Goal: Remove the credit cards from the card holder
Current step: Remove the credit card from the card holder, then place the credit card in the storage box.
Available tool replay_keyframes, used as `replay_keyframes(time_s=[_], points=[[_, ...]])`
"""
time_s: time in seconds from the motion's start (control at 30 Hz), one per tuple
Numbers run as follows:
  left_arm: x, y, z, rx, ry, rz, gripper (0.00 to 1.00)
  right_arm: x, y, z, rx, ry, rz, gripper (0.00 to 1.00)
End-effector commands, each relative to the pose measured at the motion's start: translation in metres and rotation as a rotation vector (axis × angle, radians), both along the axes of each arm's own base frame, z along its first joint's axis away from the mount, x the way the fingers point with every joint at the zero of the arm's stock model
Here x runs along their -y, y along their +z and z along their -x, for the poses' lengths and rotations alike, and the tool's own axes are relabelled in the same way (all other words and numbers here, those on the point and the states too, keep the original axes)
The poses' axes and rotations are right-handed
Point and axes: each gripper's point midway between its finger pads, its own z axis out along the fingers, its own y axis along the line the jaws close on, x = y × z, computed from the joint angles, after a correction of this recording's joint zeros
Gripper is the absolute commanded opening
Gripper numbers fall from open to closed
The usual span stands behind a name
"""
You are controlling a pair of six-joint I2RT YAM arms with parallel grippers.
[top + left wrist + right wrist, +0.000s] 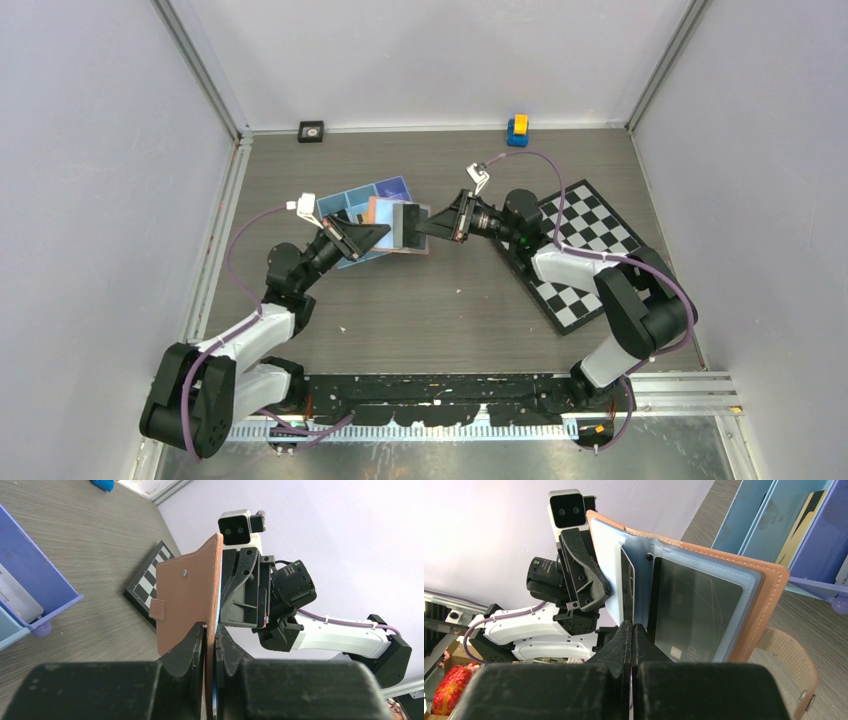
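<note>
The tan card holder (402,224) hangs open in the air between both arms, above the table beside the blue tray. My left gripper (210,636) is shut on its lower edge, the brown cover (187,597) standing upright out of the jaws. Pale blue sleeves (644,587) line the inside, and a dark grey credit card (696,607) sits in the front pocket. My right gripper (631,630) is shut on the thin edge of another dark credit card (627,587) that stands between the sleeves. In the top view my left gripper (375,236) and right gripper (426,228) meet at the holder from either side.
A blue compartment tray (352,203) lies just behind the holder, with cards in it (796,525). A checkered board (585,250) lies under the right arm. A blue and yellow toy (517,130) and a small black square (311,131) sit at the back wall.
</note>
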Motion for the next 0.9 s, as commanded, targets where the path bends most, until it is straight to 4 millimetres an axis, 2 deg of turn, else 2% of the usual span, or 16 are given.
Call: replay_keyframes(time_s=[0.0,0.13,0.2,0.27,0.33,0.47,0.6,0.77,0.87], points=[[-0.003,0.023,0.001,0.091,0.011,0.020,0.00,-0.001,0.009,-0.006,0.031,-0.010,-0.013,0.01],[-0.011,0.023,0.000,0.099,0.051,0.024,0.00,0.001,0.005,-0.010,0.024,-0.035,0.009,0.00],[-0.019,0.025,0.000,0.119,0.098,0.003,0.00,0.005,-0.006,-0.018,0.003,-0.084,0.058,0.00],[-0.027,0.016,-0.003,0.083,0.158,-0.062,0.00,0.009,-0.018,-0.024,-0.014,-0.122,0.126,0.01],[-0.042,0.007,-0.006,0.039,0.252,-0.133,0.00,0.011,-0.025,-0.029,-0.021,-0.145,0.175,0.00],[-0.076,0.008,-0.004,0.028,0.440,-0.189,0.00,0.008,-0.031,-0.034,-0.029,-0.147,0.209,0.01],[-0.100,0.030,0.008,0.081,0.558,-0.202,0.00,-0.014,-0.043,-0.037,-0.033,-0.106,0.296,0.01],[-0.117,0.054,0.026,0.170,0.636,-0.151,0.00,-0.043,-0.064,-0.042,-0.015,-0.096,0.473,0.00],[-0.125,0.070,0.040,0.235,0.665,-0.122,0.00,-0.057,-0.069,-0.050,-0.032,-0.089,0.486,0.01]])
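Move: Pinched in the right fingers, the dark card is to go to the blue storage box, whose middle lies about 8 cm ahead of the right hand, 13 cm to its left and 18 cm below; its purple end compartment is some 14 cm ahead and 7 cm left. The open card holder, held by the left hand, centres about 4 cm left of the right hand, level fore and aft. From the left hand the card is about 4 cm to the right, level fore and aft. Drawing the card holder away from the card, the left hand keeps its pinch and sweeps about 10 cm left, rising a little and turning some 30 degrees counter-clockwise. The right hand, still pinching the dark card, goes down about 5 cm and forward, then about 5 cm left towards the blue box, its fingers dipping some 20 degrees. ##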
